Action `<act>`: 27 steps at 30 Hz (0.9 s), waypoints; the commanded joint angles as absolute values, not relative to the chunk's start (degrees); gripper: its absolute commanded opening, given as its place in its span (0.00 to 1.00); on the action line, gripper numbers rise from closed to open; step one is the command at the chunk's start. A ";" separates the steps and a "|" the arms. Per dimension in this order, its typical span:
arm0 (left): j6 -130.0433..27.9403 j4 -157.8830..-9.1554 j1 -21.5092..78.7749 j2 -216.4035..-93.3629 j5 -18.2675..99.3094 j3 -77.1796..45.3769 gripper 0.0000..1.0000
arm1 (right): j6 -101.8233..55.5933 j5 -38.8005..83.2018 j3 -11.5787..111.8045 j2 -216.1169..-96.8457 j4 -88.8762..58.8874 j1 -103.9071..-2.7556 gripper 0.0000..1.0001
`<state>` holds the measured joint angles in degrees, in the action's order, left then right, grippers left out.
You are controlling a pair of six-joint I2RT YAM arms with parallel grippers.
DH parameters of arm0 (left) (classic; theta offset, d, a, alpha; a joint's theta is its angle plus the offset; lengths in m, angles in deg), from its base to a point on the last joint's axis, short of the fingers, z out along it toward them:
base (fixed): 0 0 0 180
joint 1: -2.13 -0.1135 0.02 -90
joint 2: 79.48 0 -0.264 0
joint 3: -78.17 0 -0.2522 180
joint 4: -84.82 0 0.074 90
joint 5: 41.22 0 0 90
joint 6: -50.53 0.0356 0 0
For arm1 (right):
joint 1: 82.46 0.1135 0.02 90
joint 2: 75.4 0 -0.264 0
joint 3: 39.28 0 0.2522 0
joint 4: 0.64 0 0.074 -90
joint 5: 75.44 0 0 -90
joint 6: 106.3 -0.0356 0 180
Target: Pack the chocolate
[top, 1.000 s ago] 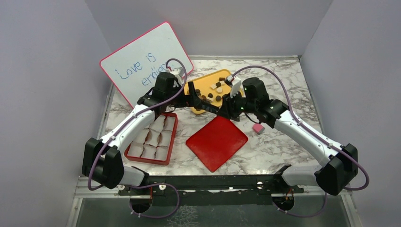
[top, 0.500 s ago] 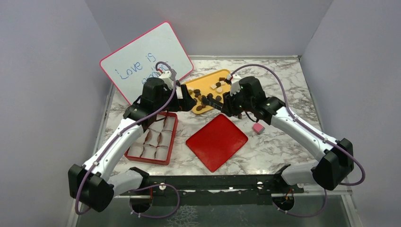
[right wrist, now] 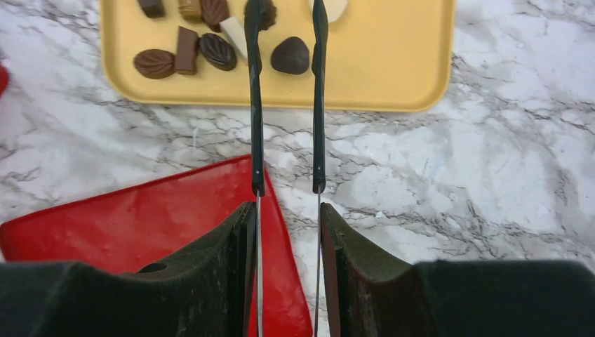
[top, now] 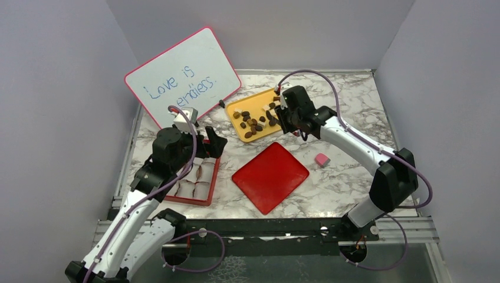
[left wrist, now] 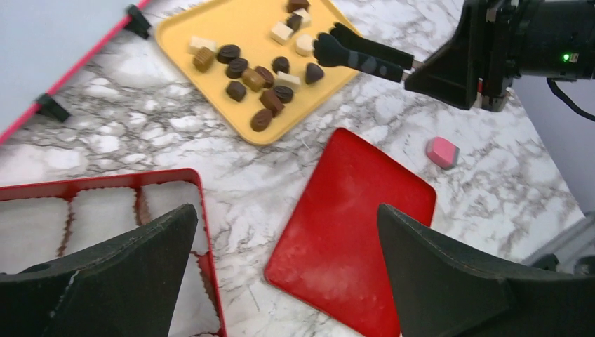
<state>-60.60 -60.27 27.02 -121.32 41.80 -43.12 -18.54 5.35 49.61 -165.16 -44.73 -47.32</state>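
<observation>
Several chocolate pieces [top: 253, 124] [left wrist: 252, 77], mostly dark brown with a few cream ones, lie on a yellow tray [top: 250, 105] [left wrist: 238, 28] [right wrist: 379, 63]. My right gripper [top: 284, 121] [right wrist: 284, 210] is shut on thin black-tipped tongs [right wrist: 319, 105] [left wrist: 365, 56]. The tongs reach over the tray, their arms slightly apart on either side of a dark rounded piece [right wrist: 290, 55]. My left gripper [top: 215, 141] [left wrist: 284, 210] hangs wide open with nothing in it, over the right edge of a red box [top: 215, 171] [left wrist: 200, 203] lined with white paper cups.
A flat red lid [top: 270, 175] [left wrist: 351, 210] [right wrist: 140, 225] lies on the marble table in front of the tray. A small pink cube [top: 321, 159] [left wrist: 442, 152] sits to its right. A whiteboard [top: 183, 76] leans at the back left.
My left arm has drawn back from the yellow tray to the red box, still open. My right gripper has shifted farther back along the tray with the tongs, their arms easing slightly apart.
</observation>
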 commanded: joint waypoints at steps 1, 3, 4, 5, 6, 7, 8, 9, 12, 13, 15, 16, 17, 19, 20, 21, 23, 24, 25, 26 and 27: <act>-57.20 -61.12 27.18 -117.13 52.39 -44.81 0.99 | -16.83 -2.03 52.41 -167.64 -46.14 -47.33 0.41; -56.54 -61.03 27.12 -115.67 53.64 -44.74 0.99 | -16.83 -1.05 52.98 -168.84 -45.84 -47.36 0.41; -56.45 -61.03 27.17 -114.96 54.03 -44.82 0.99 | -16.83 -0.45 53.11 -169.44 -45.59 -47.37 0.41; -56.50 -61.02 27.17 -114.30 54.25 -45.01 0.99 | -16.83 -0.03 53.26 -169.99 -45.33 -47.40 0.41; -56.52 -61.05 27.18 -113.72 54.31 -45.08 0.99 | -16.83 0.46 53.42 -170.60 -45.19 -47.41 0.41; -56.52 -61.03 27.17 -113.18 54.46 -45.23 0.99 | -16.83 0.76 53.60 -171.20 -45.12 -47.33 0.41; -56.45 -61.07 27.14 -112.76 54.80 -45.22 0.99 | -16.83 0.61 53.72 -171.84 -45.08 -47.34 0.41; -56.41 -60.99 27.17 -112.44 55.17 -45.34 0.99 | -16.83 0.13 53.82 -172.41 -45.14 -47.36 0.41; -56.41 -61.05 27.18 -111.88 55.72 -45.52 0.99 | -16.83 -0.84 54.09 -173.94 -45.47 -47.36 0.41; -56.45 -61.04 27.15 -111.84 55.60 -45.45 0.99 | -16.83 -0.97 54.25 -174.39 -45.62 -47.38 0.41; -56.44 -61.03 27.19 -111.90 55.50 -45.51 0.99 | -16.83 -0.52 54.45 -174.92 -45.86 -47.40 0.41; -56.45 -60.98 27.17 -112.03 55.47 -45.47 0.99 | -16.83 -0.21 54.32 -175.04 -45.72 -47.34 0.41; -56.43 -61.02 27.16 -112.12 55.42 -45.44 0.99 | -16.83 -0.06 54.14 -175.13 -45.60 -47.35 0.41; -56.37 -61.02 27.17 -112.20 55.37 -45.44 0.99 | -16.83 -0.02 53.90 -175.39 -45.48 -47.37 0.41; -56.43 -61.02 27.18 -112.18 55.37 -45.44 0.99 | -16.83 0.01 53.73 -175.50 -45.49 -47.37 0.41; -56.37 -61.05 27.18 -112.10 55.42 -45.44 0.99 | -16.83 0.12 53.68 -175.58 -45.51 -47.32 0.41; -56.36 -61.01 27.14 -112.10 55.51 -45.44 0.99 | -16.83 0.73 53.66 -175.67 -45.56 -47.37 0.41; -56.35 -61.00 27.11 -112.09 55.54 -45.44 0.99 | -16.83 1.26 53.73 -175.64 -45.72 -47.39 0.41; -56.37 -60.98 27.18 -112.10 55.55 -45.44 0.99 | -16.83 1.63 53.80 -175.62 -45.77 -47.35 0.41; -56.39 -60.98 27.10 -112.11 55.55 -45.38 0.99 | -16.83 1.74 53.84 -175.48 -45.78 -47.38 0.41; -56.35 -61.02 27.16 -112.09 55.55 -45.44 0.99 | -16.83 1.81 53.92 -175.38 -45.85 -47.41 0.41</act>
<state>-57.14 -60.31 27.02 -112.32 54.37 -44.94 -17.29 1.30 52.17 -175.06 -45.58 -47.32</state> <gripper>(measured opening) 0.990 0.410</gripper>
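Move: The right hand holds the half-open tongs. The dark heart-shaped chocolate at the tray's near edge lies about 10 cm ahead, 4 cm left and 20 cm below that hand; the white round chocolate is some 4 cm beyond it, and a white bar stands 4 cm to its left. The red plate's centre is about 18 cm back and 5 cm left of the right hand. From the left hand, the heart-shaped chocolate lies roughly 20 cm ahead, 19 cm right and 28 cm down. The right hand keeps its hold on the tongs and, with their gap unchanged, sinks about 5 cm while easing slightly forward, tilting some 10 degrees so the tongs point more steeply down and the tines come down towards the dark heart-shaped chocolate, slowing to a near stop. Meanwhile the empty left hand, fingers wide open, draws off about 5 cm to its left and up a little, swinging left and tipping up some 10 degrees each. ##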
